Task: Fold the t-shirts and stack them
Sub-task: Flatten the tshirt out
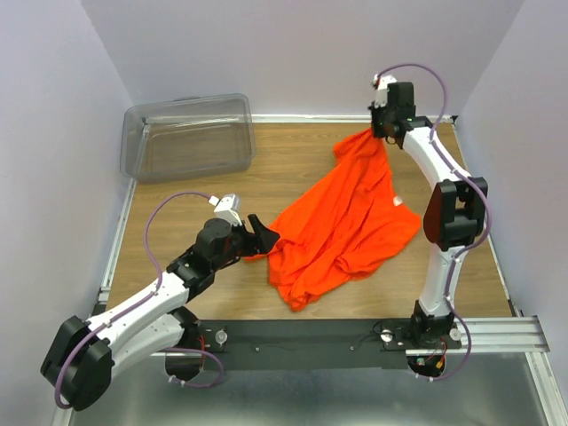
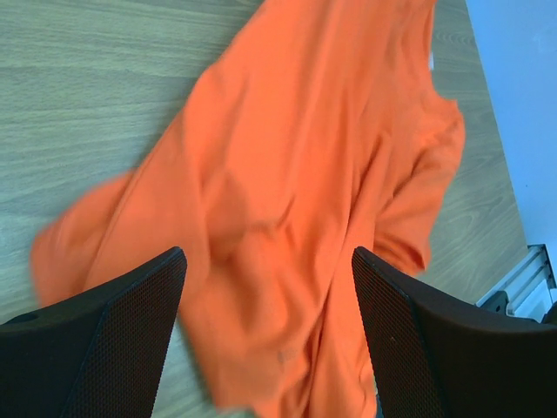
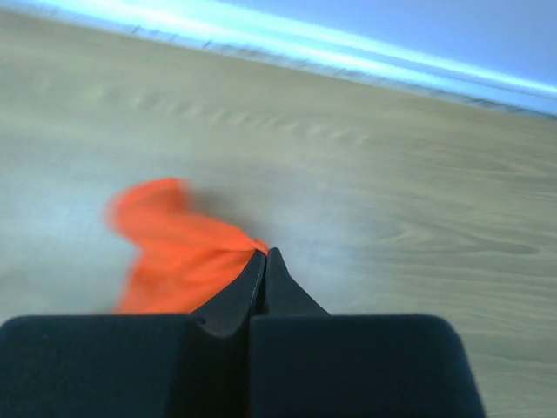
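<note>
One bright orange t-shirt (image 1: 342, 222) lies crumpled across the middle of the wooden table, with a small white tag (image 1: 397, 201) showing near its right edge. My right gripper (image 1: 383, 133) is at the far right of the table, shut on a corner of the t-shirt and pulling it up into a peak. In the right wrist view the right gripper (image 3: 265, 252) has its tips pinched together on orange fabric (image 3: 174, 252). My left gripper (image 1: 262, 232) is open at the shirt's left edge. In the left wrist view the left gripper (image 2: 268, 254) hovers over the cloth (image 2: 296, 174), which its fingers (image 2: 130, 331) straddle.
A clear plastic bin (image 1: 188, 135) stands at the far left corner of the table (image 1: 177, 222). White walls close in the left, back and right sides. A metal rail (image 1: 497, 328) runs along the near edge by the arm bases.
</note>
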`<action>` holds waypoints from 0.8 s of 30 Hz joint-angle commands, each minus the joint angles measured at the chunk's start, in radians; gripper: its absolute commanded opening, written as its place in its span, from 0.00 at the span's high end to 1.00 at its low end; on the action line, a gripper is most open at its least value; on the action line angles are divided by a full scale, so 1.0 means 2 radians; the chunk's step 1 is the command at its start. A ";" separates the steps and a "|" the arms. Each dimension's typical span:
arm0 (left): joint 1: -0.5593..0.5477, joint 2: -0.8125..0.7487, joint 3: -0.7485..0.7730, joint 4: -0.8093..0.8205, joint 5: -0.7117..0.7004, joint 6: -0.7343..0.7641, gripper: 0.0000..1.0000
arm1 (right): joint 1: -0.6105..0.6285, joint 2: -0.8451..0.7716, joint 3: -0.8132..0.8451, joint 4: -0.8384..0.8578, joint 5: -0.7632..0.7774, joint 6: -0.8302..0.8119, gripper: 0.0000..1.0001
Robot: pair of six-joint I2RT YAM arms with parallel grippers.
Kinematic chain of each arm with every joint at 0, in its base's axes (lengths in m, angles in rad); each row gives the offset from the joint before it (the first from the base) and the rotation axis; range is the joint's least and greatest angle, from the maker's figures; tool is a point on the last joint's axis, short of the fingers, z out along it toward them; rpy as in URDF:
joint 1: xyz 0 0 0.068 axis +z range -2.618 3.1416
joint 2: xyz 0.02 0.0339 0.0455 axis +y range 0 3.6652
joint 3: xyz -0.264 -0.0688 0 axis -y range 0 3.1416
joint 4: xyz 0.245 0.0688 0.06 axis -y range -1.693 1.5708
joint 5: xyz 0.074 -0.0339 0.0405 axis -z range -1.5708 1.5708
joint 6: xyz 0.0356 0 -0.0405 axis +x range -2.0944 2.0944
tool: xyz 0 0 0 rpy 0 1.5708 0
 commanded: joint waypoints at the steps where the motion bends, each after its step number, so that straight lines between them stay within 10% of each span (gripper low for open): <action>1: 0.002 0.010 0.025 -0.006 -0.020 0.021 0.15 | -0.013 0.033 0.049 0.050 0.108 0.065 0.96; 8: 0.002 0.048 0.056 -0.014 -0.026 0.052 0.15 | -0.028 0.022 0.034 0.050 0.104 0.031 0.45; 12: 0.004 0.074 0.070 -0.013 -0.027 0.066 0.15 | -0.028 -0.100 -0.106 0.032 -0.112 -0.091 0.23; 15: 0.004 0.097 0.071 0.001 -0.018 0.068 0.15 | -0.023 -0.170 -0.189 -0.102 -0.369 -0.283 0.22; 18: 0.007 0.121 0.067 0.025 -0.010 0.060 0.16 | 0.033 -0.227 -0.277 -0.255 -0.437 -0.529 0.23; 24: 0.008 0.171 0.072 0.061 -0.010 0.037 0.16 | 0.205 -0.304 -0.420 -0.158 -0.372 -0.496 0.26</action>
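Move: Held in the right hand is the shirt's far corner, some 15 cm above the table, with the table's far edge about 8 cm ahead. From that hand the shirt's middle lies some 19 cm back and 10 cm left, its near end about 44 cm back and 22 cm left. The left hand, open about 11 cm above the table, has the shirt's left corner roughly 2 cm ahead and 3 cm left, the shirt's middle 12 cm ahead and 21 cm right. Swinging the held corner on to the right and forward by about 5 cm, rising slightly, the right hand opens wide and lets the shirt go, then whips back some 35 cm and left across the shirt towards its near end, sinking, with the wrist turning roughly 80 degrees counter-clockwise overall. The left hand stays open, eases forward a little, and ends lower after a small rise. ##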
